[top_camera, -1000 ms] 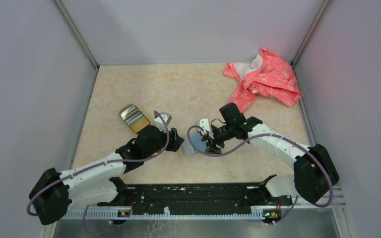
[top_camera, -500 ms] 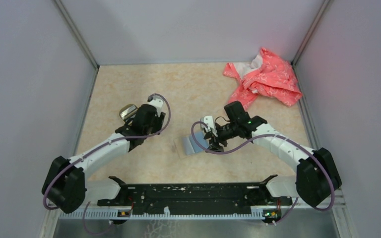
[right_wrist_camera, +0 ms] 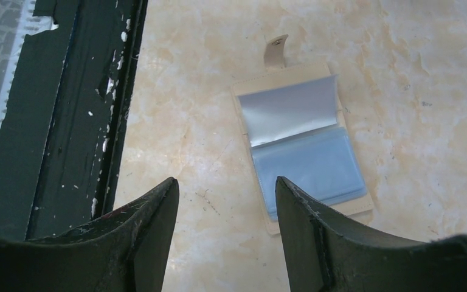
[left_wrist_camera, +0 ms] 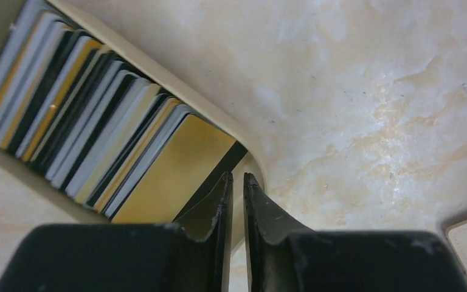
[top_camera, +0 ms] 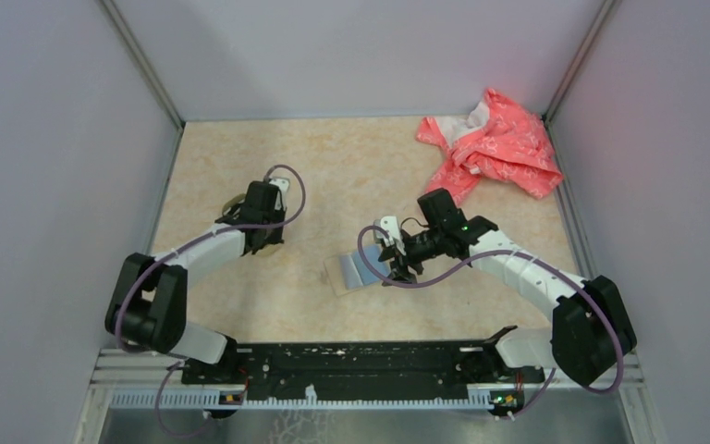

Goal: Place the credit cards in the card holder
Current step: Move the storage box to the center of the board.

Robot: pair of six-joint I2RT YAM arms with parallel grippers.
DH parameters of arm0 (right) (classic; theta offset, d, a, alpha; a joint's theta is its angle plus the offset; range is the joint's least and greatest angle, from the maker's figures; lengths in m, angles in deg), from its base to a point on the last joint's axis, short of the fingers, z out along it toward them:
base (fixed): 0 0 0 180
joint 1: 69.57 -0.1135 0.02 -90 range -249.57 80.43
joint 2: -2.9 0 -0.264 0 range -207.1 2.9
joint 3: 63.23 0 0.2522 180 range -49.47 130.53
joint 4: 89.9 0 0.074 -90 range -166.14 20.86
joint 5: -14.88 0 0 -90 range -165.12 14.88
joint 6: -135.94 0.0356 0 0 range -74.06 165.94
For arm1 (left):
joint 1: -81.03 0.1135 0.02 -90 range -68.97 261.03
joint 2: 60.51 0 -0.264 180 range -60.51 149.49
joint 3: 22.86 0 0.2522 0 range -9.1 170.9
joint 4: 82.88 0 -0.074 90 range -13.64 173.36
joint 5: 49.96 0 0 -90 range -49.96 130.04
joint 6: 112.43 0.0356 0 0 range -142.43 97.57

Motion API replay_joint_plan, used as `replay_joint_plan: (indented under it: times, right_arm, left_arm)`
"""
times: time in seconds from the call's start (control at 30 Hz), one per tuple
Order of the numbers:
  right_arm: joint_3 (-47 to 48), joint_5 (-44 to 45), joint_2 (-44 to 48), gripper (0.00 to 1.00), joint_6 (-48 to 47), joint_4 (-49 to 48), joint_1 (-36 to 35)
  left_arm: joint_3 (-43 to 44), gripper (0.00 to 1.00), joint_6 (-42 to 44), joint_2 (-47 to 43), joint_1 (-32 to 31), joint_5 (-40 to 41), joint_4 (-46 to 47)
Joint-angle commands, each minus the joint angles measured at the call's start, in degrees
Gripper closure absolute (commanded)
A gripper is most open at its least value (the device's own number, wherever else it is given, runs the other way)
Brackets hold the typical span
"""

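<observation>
The credit cards (left_wrist_camera: 85,115) stand fanned edge-up in a tan dish (left_wrist_camera: 176,85); the nearest one is yellow with a dark stripe. My left gripper (left_wrist_camera: 238,176) hangs over the dish's near end, jaws drawn almost together with only a thin slit, and no card shows between them. In the top view my left gripper (top_camera: 259,222) covers most of the dish. The card holder (right_wrist_camera: 307,152) lies open and flat with its clear sleeves up, at the table's middle (top_camera: 353,271). My right gripper (right_wrist_camera: 224,179) is open beside its near corner, holding nothing, just right of it in the top view (top_camera: 397,264).
A crumpled pink cloth (top_camera: 495,148) lies at the back right corner. The black base rail (top_camera: 361,361) runs along the near edge, close to my right gripper's left finger (right_wrist_camera: 152,219). Grey walls enclose the table on three sides.
My left arm has swung from beside the card holder back and left over the dish, and its jaws have closed from wide to nearly together. The right gripper stays open by the holder.
</observation>
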Motion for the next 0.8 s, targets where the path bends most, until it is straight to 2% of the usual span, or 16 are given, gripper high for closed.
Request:
replay_joint_plan:
  times: [0.0,0.2,0.37,0.57,0.77]
  right_arm:
    - [1.5,-2.9,2.7,0.40,-0.3,-0.2,0.2]
    - [1.4,-3.0,2.7,0.40,-0.3,-0.3,0.2]
    - [1.4,-2.7,2.5,0.40,-0.4,-0.1,0.2]
    - [1.4,-2.2,2.2,0.40,-0.9,0.2,0.3]
    - [1.5,-2.6,2.1,0.40,-1.1,0.5,0.6]
  left_arm:
    - [3.0,0.83,-0.9,5.2,1.0,-7.1,-1.2]
    - [4.5,0.84,-1.9,6.9,0.9,-21.0,1.8]
    - [8.2,0.84,-6.2,12.3,0.7,-30.0,4.1]
    - [12.9,0.83,-10.7,16.7,-1.4,-32.1,5.7]
    - [12.3,0.79,-11.4,10.5,-2.0,-28.9,4.1]
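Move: The storage box's middle is about 6 cm ahead of the left hand, 6 cm to its left and some 3 cm below; the nearly shut fingers are at the box's near right end, by the gap beside the cards. The card holder lies open about 26 cm to that hand's right and 9 cm back. From the right hand, the box is roughly 42 cm left and 19 cm ahead, the card holder 11 cm left and 5 cm ahead. The storage box is dragged by its near right end: the left hand first dips about 2 cm into the end gap, fingers still almost closed, then sweeps some 12 cm to the right, bearing on the inside of the end wall. Meanwhile the wrist turns about 30 degrees, swinging the fingertips towards the right and slightly clockwise. ##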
